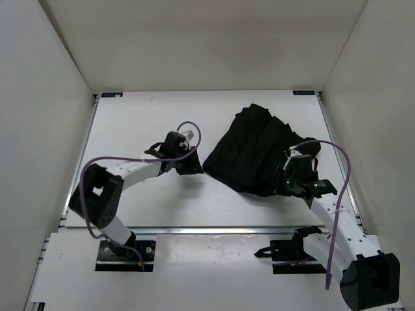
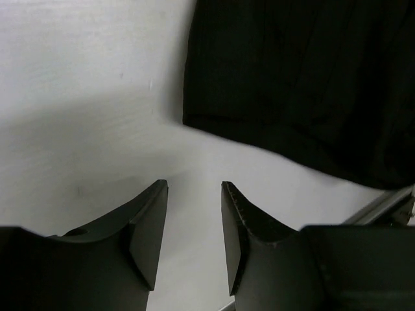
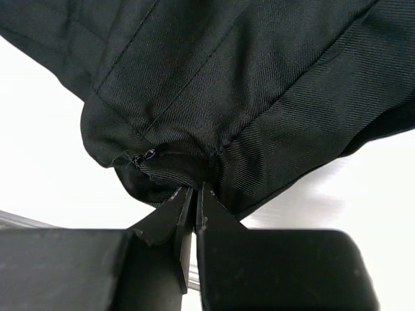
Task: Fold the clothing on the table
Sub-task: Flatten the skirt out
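The clothing point(image 1: 256, 152) is a black pleated garment lying bunched on the right half of the white table point(image 1: 142, 123). My left gripper point(image 1: 192, 165) rests low over the table just left of the garment's left corner, open, with only bare table between its fingers point(image 2: 194, 184). In the left wrist view the clothing point(image 2: 298, 84) lies ahead and to the right, apart from the fingertips. My right gripper point(image 1: 295, 172) sits at the garment's near right edge. It is shut on a gathered fold of the clothing point(image 3: 246, 84), which bunches up right at the fingertips point(image 3: 196, 188).
White walls enclose the table on three sides. A metal rail point(image 1: 214, 228) runs along the near edge, also in the left wrist view as a rail point(image 2: 382, 204). Black corner marks point(image 1: 111, 94) sit at the far corners. Purple cables point(image 1: 191, 129) loop over both arms.
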You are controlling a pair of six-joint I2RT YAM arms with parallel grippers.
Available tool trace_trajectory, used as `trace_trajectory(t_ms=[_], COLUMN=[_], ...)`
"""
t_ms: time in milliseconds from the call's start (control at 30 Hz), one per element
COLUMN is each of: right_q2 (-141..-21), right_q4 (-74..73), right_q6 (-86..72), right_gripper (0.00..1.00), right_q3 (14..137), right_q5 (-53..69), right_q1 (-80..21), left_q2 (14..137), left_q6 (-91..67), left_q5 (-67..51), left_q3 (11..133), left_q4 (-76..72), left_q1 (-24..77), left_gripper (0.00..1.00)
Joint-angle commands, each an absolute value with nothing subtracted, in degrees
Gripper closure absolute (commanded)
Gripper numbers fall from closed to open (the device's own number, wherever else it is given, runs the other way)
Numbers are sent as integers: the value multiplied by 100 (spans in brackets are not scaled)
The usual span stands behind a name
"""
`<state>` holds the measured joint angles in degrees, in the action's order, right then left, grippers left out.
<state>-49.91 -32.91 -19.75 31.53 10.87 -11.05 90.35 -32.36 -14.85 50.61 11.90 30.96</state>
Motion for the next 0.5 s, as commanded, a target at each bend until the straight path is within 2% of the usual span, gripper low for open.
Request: trace_trajectory(t_ms=[0,167,400,433,467], right_q2=[-4825,-4825,-4650,-4641,-4606], right_q4=[-3067,-3041,-2971,-2962,-2979], right_q6=[-1995,-1925,-1942,-1977,-1960], right_gripper=[100,100,100,100,100], right_q3=[3173,3164,3076,3050,3085], right_q5=[1257,1389,1406,1380,1371], right_q1=[-1099,-1037,-1115,-1134,-1160], left_q2=[9473,10193,10994,11021,11021], left_q6=[-3709,-4244,-4140,-4114,-4174], left_q5=[-1116,-1099,-554,-528,-536], left_q3=[5650,6116,6995,6953,6909], left_q4=[747,624,1722,1688,1609], left_q1=[3164,3199,3471,3446,3445], left_gripper=[50,53,53,61,81])
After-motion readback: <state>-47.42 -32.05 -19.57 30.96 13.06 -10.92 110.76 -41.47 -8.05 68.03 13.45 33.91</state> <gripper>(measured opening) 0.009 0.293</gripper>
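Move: The skirt's loose left corner lies about 5 cm ahead of the left gripper, 4 cm to its right and 5 cm below. From that gripper, the skirt's middle is roughly 9 cm ahead and 23 cm right, and the near edge pinched by the right gripper some 27 cm right and 7 cm back. From the right gripper, the loose corner is about 12 cm ahead, 24 cm left and 7 cm lower. Forward and to the right, sinking as it goes, the left gripper travels some 8 cm with its fingers half open to the skirt's loose left corner. It slows there while still lowering, turning about 10 degrees, and its fingers begin to shut on the corner's cloth. The right gripper keeps its pinch on the near edge, staying nearly in place. ##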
